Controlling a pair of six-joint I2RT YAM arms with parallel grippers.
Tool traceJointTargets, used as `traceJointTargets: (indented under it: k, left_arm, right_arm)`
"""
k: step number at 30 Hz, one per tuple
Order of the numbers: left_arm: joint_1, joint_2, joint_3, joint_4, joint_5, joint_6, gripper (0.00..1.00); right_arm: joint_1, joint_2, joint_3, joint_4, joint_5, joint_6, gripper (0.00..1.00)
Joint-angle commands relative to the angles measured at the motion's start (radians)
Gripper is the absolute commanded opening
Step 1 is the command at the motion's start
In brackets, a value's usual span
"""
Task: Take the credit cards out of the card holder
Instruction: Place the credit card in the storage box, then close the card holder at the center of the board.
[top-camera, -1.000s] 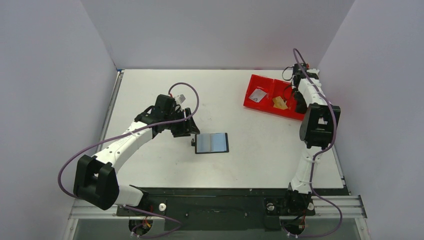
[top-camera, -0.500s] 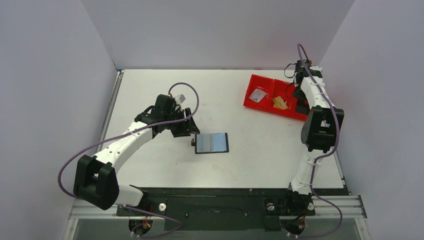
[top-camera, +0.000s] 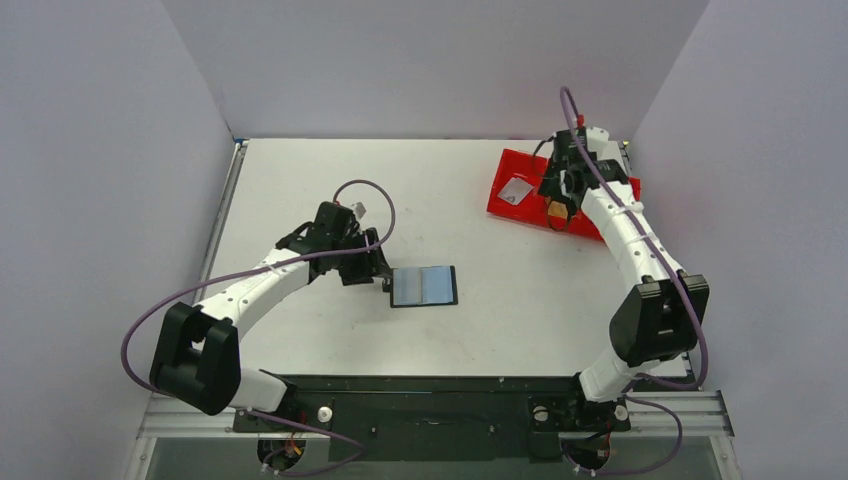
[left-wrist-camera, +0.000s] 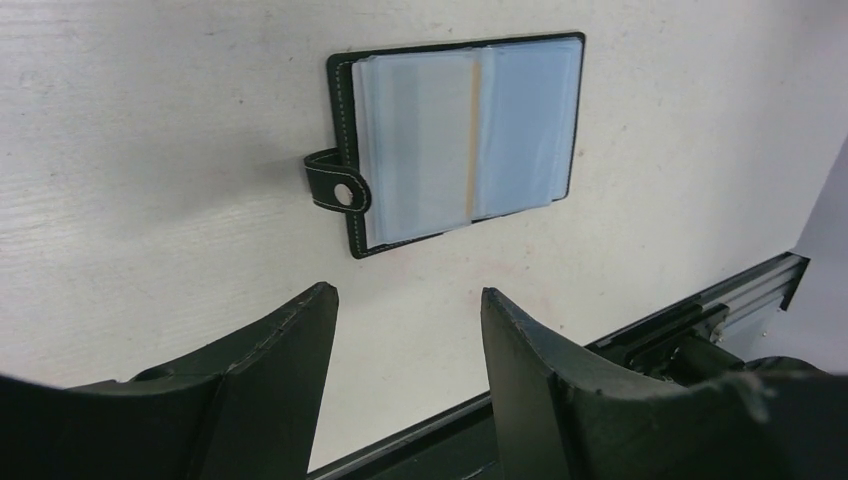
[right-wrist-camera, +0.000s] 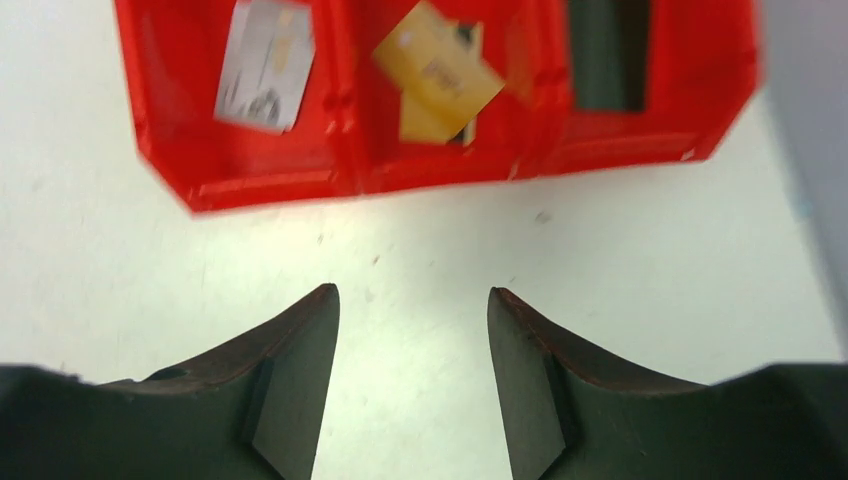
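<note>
The card holder (top-camera: 424, 286) lies open on the white table, its clear sleeves (left-wrist-camera: 465, 140) facing up and its snap strap (left-wrist-camera: 338, 190) at the left edge. My left gripper (top-camera: 375, 270) hovers just left of it, open and empty (left-wrist-camera: 408, 293). The credit cards lie in the red tray (right-wrist-camera: 270, 185): a silver one (right-wrist-camera: 265, 65) in the left compartment, a gold one (right-wrist-camera: 437, 70) in the middle, a black one (right-wrist-camera: 605, 55) on the right. My right gripper (right-wrist-camera: 412, 292) is open and empty, above the table just in front of the tray (top-camera: 515, 213).
The red tray sits at the back right of the table, close to the right wall. Grey walls close in three sides. A black rail (left-wrist-camera: 700, 310) runs along the near table edge.
My right gripper has opened and swung left from the tray's right end to over its middle. The left arm has shifted slightly closer to the card holder.
</note>
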Motion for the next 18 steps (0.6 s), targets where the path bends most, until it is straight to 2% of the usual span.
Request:
traceJointTargets:
  k: [1, 8, 18]
  left_arm:
    - [-0.018, 0.026, -0.014, 0.07, -0.098, -0.015, 0.52]
    - [-0.082, 0.109, -0.005, 0.113, -0.218, -0.02, 0.53]
    - [-0.108, 0.227, 0.033, 0.139, -0.265, -0.009, 0.52]
  right_arm:
    - [0.051, -0.085, -0.156, 0.098, -0.138, 0.07, 0.53]
    - [0.214, -0.148, -0.399, 0.264, -0.283, 0.188, 0.52]
    - [0.376, -0.156, -0.556, 0.401, -0.353, 0.3, 0.51]
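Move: The card holder lies open about 30 cm to the right hand's left, some 10 cm back towards the base and 20 cm below. The red box stands about 14 cm ahead of that hand, 4 cm to its right and 18 cm below. From the left hand, the card holder's middle is about 5 cm ahead, 9 cm right and 10 cm down, with the closing strap on its near edge only about 4 cm ahead, 2 cm right and 10 cm down. Leftward, back and down in one quick sweep, the empty right hand leaves the red box for the card holder, about 17 cm left and some 12 cm lower, turning counter-clockwise and tipping its fingers more steeply down. The left hand sinks almost straight down about 7 cm towards the strap, rolling its fingers nearer to vertical. Both grippers stay half open. ##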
